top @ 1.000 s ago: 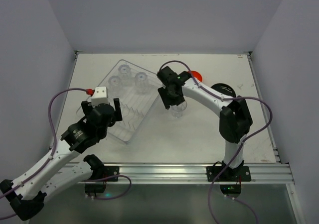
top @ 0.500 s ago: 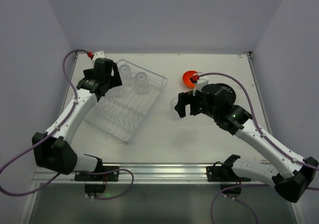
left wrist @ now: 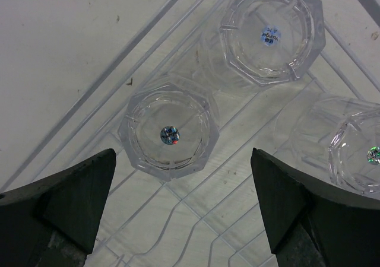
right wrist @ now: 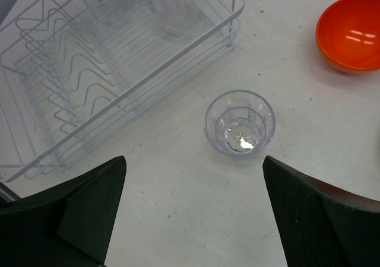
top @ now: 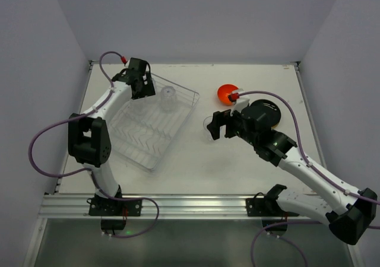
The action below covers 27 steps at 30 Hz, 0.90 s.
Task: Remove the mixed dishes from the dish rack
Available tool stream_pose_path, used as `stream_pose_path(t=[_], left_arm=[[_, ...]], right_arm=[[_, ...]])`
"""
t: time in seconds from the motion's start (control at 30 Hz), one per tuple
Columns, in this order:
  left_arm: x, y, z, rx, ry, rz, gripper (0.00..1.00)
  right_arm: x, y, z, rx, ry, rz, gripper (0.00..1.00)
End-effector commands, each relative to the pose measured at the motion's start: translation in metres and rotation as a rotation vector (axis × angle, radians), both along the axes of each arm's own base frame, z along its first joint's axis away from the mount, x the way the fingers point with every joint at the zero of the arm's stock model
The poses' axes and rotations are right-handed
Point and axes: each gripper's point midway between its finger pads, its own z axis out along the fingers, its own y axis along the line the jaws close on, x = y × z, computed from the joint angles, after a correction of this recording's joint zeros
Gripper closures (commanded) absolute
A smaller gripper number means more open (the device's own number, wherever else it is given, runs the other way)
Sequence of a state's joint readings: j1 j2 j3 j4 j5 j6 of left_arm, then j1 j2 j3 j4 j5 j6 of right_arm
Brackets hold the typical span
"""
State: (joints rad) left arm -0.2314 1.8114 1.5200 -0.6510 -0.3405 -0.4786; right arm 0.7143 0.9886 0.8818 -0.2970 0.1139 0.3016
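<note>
The dish rack [top: 155,130] is a silvery wire basket lying slantwise at the table's left. My left gripper [top: 142,89] hangs open over its far corner. In the left wrist view, three clear glasses [left wrist: 169,134] [left wrist: 270,35] [left wrist: 356,151] stand upside down in the rack [left wrist: 196,219], the nearest just ahead of my left gripper [left wrist: 184,219]. A fourth glass [right wrist: 240,123] stands upright on the table. My right gripper [right wrist: 193,213] is open a little short of it, touching nothing. In the top view that glass [top: 209,123] sits beside my right gripper [top: 218,124]. The orange-red bowl [top: 225,92] rests farther back.
A black plate [top: 267,108] lies on the table at the right, partly covered by my right arm. The rack's near half [right wrist: 71,95] holds only bare wire prongs. The side walls stand close at the table's left and right edges.
My right gripper opened, let go of the glass on the table and drew back toward the right. My left arm swung from the rack's near side to its far corner.
</note>
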Motion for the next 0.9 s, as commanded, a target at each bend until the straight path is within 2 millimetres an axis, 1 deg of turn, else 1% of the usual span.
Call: stream_pose_path(t=[0.0,0.13,0.2,0.3,0.43,0.47,0.5,0.57,0.6,0.67,0.77,0.8,0.87], left_arm=[[0.007,0.001,0.007,-0.02,-0.027,0.032,0.01],[0.004,0.014,-0.002,0.044,-0.01,0.077,0.04],[0.007,0.014,-0.002,0.043,-0.027,0.073,0.05],[0.006,0.018,-0.013,0.05,-0.004,0.073,0.06],[0.008,0.016,-0.024,0.008,0.012,0.066,0.08],[0.008,0.014,-0.025,0.001,0.01,0.061,0.1],[0.009,0.013,-0.026,-0.006,0.008,0.057,0.11],[0.01,0.011,-0.026,-0.013,0.006,0.051,0.19],[0.011,0.01,-0.025,-0.019,0.001,0.047,0.21],[0.012,0.008,-0.025,-0.025,-0.003,0.04,0.22],[0.012,0.006,-0.029,-0.034,0.003,0.031,0.23],[0.011,0.005,-0.03,-0.037,0.007,0.028,0.26],[0.011,0.005,-0.031,-0.036,0.009,0.027,0.27]], right_arm=[[0.009,0.004,0.012,0.041,-0.042,-0.026,0.01],[0.009,0.005,0.009,0.041,-0.04,-0.023,0.01],[0.009,0.006,0.008,0.039,-0.038,-0.021,0.01],[0.01,0.006,0.007,0.037,-0.034,-0.02,0.01],[0.01,0.007,0.005,0.036,-0.033,-0.017,0.01],[0.009,0.007,0.005,0.035,-0.031,-0.014,0.01],[0.009,0.008,0.005,0.037,-0.029,-0.012,0.01],[0.009,0.008,0.005,0.037,-0.03,-0.01,0.01],[0.009,0.009,0.005,0.036,-0.029,-0.006,0.01],[0.009,0.009,0.005,0.038,-0.029,-0.007,0.01],[0.007,0.009,0.005,0.042,-0.031,0.002,0.01],[0.007,0.009,0.006,0.043,-0.033,0.004,0.01],[0.006,0.009,0.006,0.046,-0.035,0.007,0.01]])
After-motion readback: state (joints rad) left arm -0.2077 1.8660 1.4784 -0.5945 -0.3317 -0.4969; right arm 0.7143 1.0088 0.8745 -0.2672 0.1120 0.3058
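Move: Just below the left hand, an upside-down glass stands in the dish rack, about 2 cm ahead, 1 cm to the left and 5 cm lower. A second glass is some 6 cm farther out than that one and 5 cm to its right, while the third glass lies about 4 cm ahead and 12 cm to the right of the left hand. From the right hand the first glass is roughly 33 cm left, 16 cm ahead and 14 cm lower. Sinking about 3 cm over the nearest glass and edging barely 1 cm left, the left hand centres its open fingers on the upturned base. The fingers close by about a quarter while it goes down, until the tips flank the base closely on both sides; whether they touch cannot be settled. The wrist keeps nearly the same slant. ##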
